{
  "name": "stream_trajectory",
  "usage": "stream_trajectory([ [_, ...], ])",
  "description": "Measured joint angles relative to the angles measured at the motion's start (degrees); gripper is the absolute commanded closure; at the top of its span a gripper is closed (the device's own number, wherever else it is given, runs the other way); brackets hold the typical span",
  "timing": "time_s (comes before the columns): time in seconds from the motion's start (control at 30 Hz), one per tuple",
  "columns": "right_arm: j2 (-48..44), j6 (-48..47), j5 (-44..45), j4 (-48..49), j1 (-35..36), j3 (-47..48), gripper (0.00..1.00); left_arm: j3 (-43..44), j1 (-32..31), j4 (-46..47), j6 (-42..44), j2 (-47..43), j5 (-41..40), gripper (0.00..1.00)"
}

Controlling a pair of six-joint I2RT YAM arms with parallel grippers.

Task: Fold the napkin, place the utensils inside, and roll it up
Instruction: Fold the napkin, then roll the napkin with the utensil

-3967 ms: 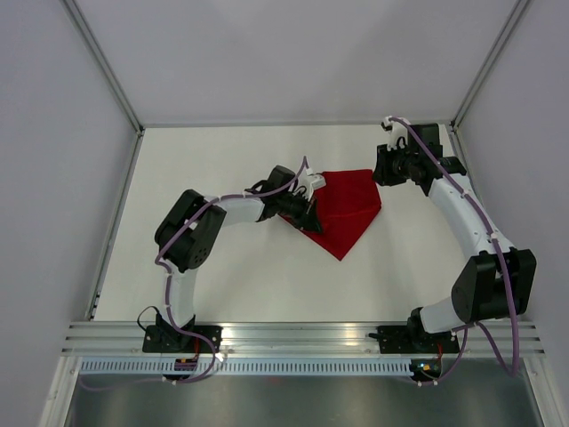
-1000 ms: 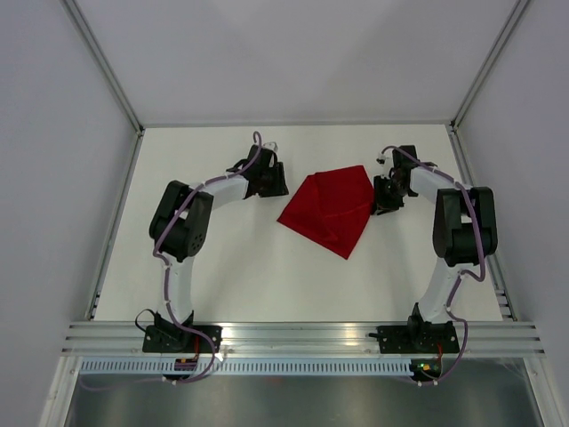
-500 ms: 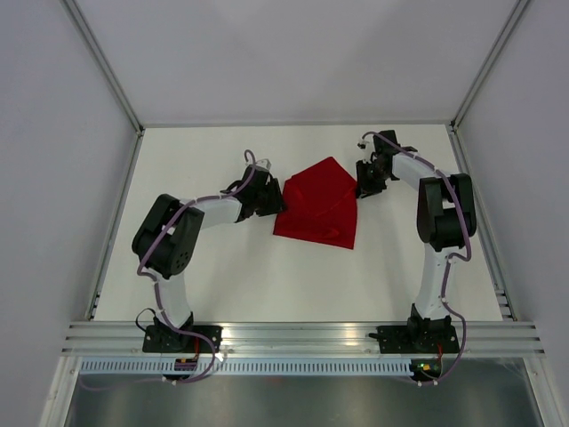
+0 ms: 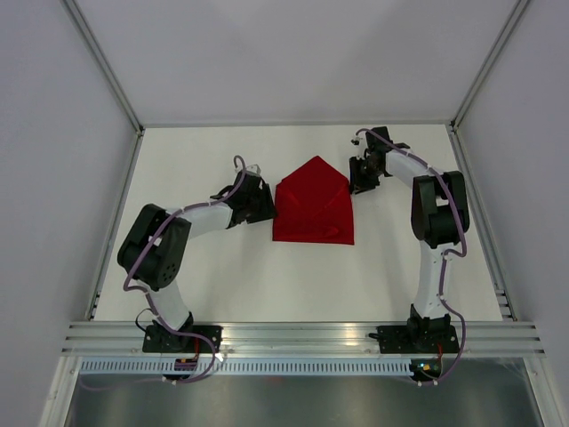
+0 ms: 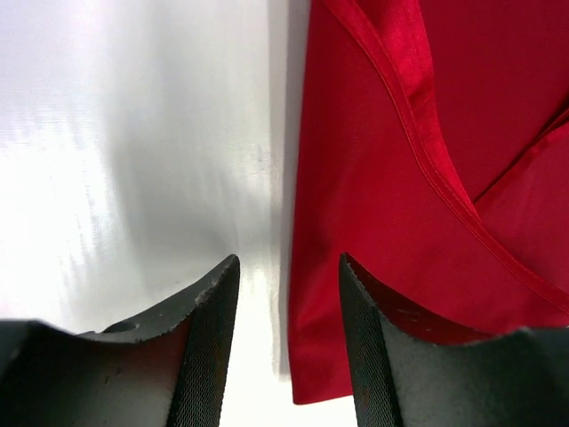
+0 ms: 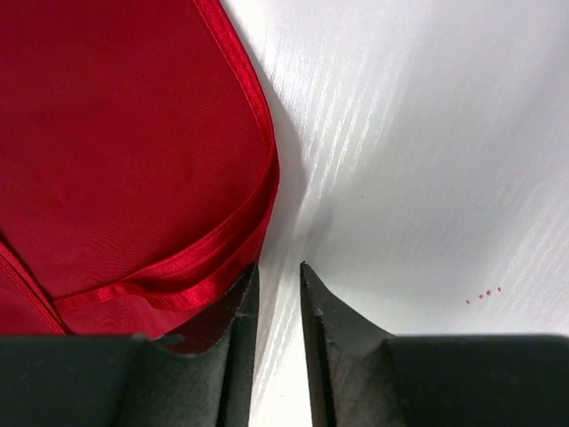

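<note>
The red napkin point(image 4: 313, 209) lies folded on the white table, its point toward the far side and its straight edge toward me. My left gripper point(image 4: 267, 205) is open at the napkin's left edge. In the left wrist view the napkin's point(image 5: 400, 178) near left corner lies between the spread fingers of that gripper point(image 5: 286, 267). My right gripper point(image 4: 359, 181) is low at the napkin's right edge. In the right wrist view its fingers point(image 6: 278, 267) stand a narrow gap apart over bare table, with the napkin's hemmed edge point(image 6: 133, 160) just outside the left finger. No utensil is in view.
The white table point(image 4: 222, 276) is enclosed by pale walls, with metal posts at the far corners. A metal rail point(image 4: 302, 338) runs along the near edge by the arm bases.
The napkin has turned from a diamond to point far, with a straight near edge. My left gripper swung away, then returned to its left edge. My right gripper came down to its right edge.
</note>
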Motion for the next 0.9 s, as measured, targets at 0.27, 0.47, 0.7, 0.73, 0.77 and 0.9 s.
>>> stream_trajectory([
  [0.27,-5.3,-4.2,1.1,-1.4,-2.9,-4.0,0.55,5.8,0.6,-6.6,3.0,-6.8,-3.1,0.44],
  [0.47,-17.3,-11.8,0.7,0.3,-9.1,-10.1,0.50,6.5,-0.2,-6.3,3.9,-18.4,-4.5,0.43],
  [0.7,-38.5,-23.1,2.9,7.6,0.0,-26.1,0.50,-1.0,-3.4,-6.5,4.3,-29.8,-6.9,0.42],
  [0.73,-40.5,-24.7,2.8,8.0,2.8,-28.2,0.50,-1.8,-3.8,-7.1,4.3,-31.1,-7.3,0.42],
  [0.77,-42.1,-26.8,2.5,8.5,5.7,-30.3,0.50,-2.3,-4.1,-7.7,4.3,-32.2,-7.7,0.42],
  [0.9,-44.4,-33.2,1.5,8.7,11.5,-35.7,0.49,-3.3,-4.4,-8.8,4.3,-36.8,-10.2,0.41],
])
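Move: The right hand is at the napkin's right edge, just above the table. The folded napkin's near right corner lies about 17 cm back from it and 1 cm left. The folded-over flap's tip is 13 cm back and 5 cm left, and the napkin's far corner 12 cm ahead and 10 cm left. From the left hand, at the left edge, that near right corner is some 8 cm back and 21 cm right. The right fingers come free of the napkin's right edge, opening partway. The hand first slips right and rises, then swings back and left towards the near right corner, ending about 13 cm farther back and 11 cm higher after a slight dip, turned some 35 degrees counter-clockwise. The left hand, fingers still open, rises about 20 cm off the left edge, tipping its fingers outward. ##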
